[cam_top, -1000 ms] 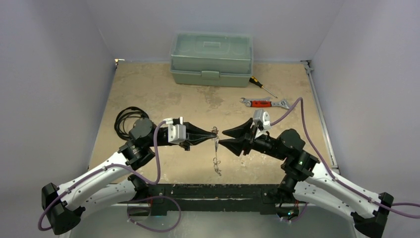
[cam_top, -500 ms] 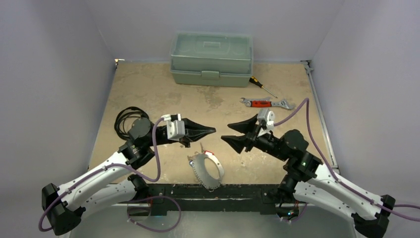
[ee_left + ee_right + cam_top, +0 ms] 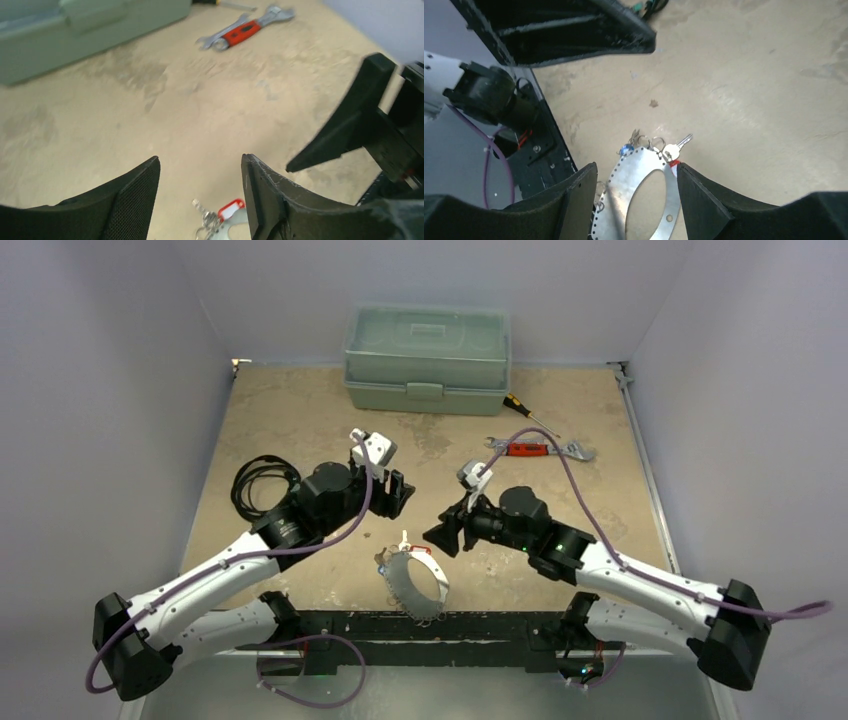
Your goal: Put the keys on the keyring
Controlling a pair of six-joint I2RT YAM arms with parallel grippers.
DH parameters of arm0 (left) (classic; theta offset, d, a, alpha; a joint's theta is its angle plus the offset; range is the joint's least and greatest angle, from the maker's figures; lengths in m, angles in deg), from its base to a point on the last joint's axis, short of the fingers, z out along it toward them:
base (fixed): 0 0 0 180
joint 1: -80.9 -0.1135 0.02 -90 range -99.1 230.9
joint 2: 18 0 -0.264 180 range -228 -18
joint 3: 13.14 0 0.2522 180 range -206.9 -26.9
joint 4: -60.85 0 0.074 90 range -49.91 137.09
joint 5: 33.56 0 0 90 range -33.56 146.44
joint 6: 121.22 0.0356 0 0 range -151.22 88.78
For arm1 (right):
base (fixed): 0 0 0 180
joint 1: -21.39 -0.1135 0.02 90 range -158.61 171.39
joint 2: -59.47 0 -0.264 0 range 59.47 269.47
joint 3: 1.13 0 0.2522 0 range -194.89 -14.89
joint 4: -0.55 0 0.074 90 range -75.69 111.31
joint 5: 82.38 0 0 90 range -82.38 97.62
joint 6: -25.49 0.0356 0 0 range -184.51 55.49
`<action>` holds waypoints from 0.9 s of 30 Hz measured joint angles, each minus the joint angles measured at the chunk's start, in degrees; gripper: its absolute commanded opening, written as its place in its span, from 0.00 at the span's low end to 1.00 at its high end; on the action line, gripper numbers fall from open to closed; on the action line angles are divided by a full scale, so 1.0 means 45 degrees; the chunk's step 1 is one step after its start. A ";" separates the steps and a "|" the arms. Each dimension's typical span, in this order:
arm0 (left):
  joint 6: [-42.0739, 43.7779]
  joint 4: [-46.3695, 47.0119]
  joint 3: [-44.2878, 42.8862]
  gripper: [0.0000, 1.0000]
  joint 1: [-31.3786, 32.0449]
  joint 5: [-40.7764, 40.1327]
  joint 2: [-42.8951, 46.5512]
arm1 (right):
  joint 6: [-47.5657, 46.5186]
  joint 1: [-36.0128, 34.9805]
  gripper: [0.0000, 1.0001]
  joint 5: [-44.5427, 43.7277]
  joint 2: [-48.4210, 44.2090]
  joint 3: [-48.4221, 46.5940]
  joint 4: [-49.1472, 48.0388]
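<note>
The keyring (image 3: pixel 417 582), a flat silver oval band with small holes along its edge, lies on the table near the front edge. At its far end sit a silver key (image 3: pixel 674 148) with a red tag (image 3: pixel 229 208) and a blue tag (image 3: pixel 626 148), beside small rings. My left gripper (image 3: pixel 400 492) hangs open above and behind the keyring, with nothing between its fingers (image 3: pixel 265 190). Facing it from the right, my right gripper (image 3: pixel 443 531) is also open and empty. In the right wrist view the keyring (image 3: pixel 639 192) shows between its fingers, well below them.
A green toolbox (image 3: pixel 427 358) stands at the back. A red-handled wrench (image 3: pixel 533 448) and a screwdriver (image 3: pixel 528 414) lie at the back right. A coiled black cable (image 3: pixel 258 480) lies at the left. The black base rail (image 3: pixel 430 625) runs just in front of the keyring.
A second ago the left gripper held the hanging keyring, shut; the keyring has dropped flat onto the table. Both arms have swung upward and inward, and both grippers have opened.
</note>
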 measured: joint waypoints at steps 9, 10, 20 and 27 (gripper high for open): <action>-0.0379 -0.4114 -0.1243 0.88 -0.0146 -0.4007 -0.1005 | 0.0505 -0.2113 0.63 -0.0296 0.3196 -0.0131 -0.0112; -0.0389 -0.4328 -0.1243 0.88 -0.0194 -0.4303 -0.1005 | 0.0636 -0.2361 0.63 -0.0442 0.3512 -0.0199 -0.0214; -0.0534 -0.5066 -0.0816 0.87 -0.0432 -0.7091 0.0879 | 0.0840 -0.2764 0.63 -0.0801 0.6543 -0.1511 -0.2030; -0.0714 -0.5085 -0.0792 0.87 -0.0432 -0.7771 0.1365 | 0.0816 -0.2764 0.61 -0.1098 0.8845 -0.3045 -0.2671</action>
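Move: The blue-tagged key by the keyring's outer left end lies on the table about 13 cm to the right hand's left, hardly 1 cm ahead and some 18 cm below. The keyring's middle is around 5 cm left and 3 cm back of that hand, the red tag about 5 cm left and 4 cm ahead. From the left hand, the blue-tagged key lies roughly 7 cm back, 7 cm left and 22 cm down. Over to the blue-tagged key at the keyring's end comes the right hand, half open: it first sinks some 9 cm while drawing back and left, then sweeps on left and forward nearly level, fingers tipping farther down, still short of touching. Meanwhile the empty left hand swings about 14 cm left, dipping and partly rising again, turns roughly 35 degrees counter-clockwise and opens wider. ##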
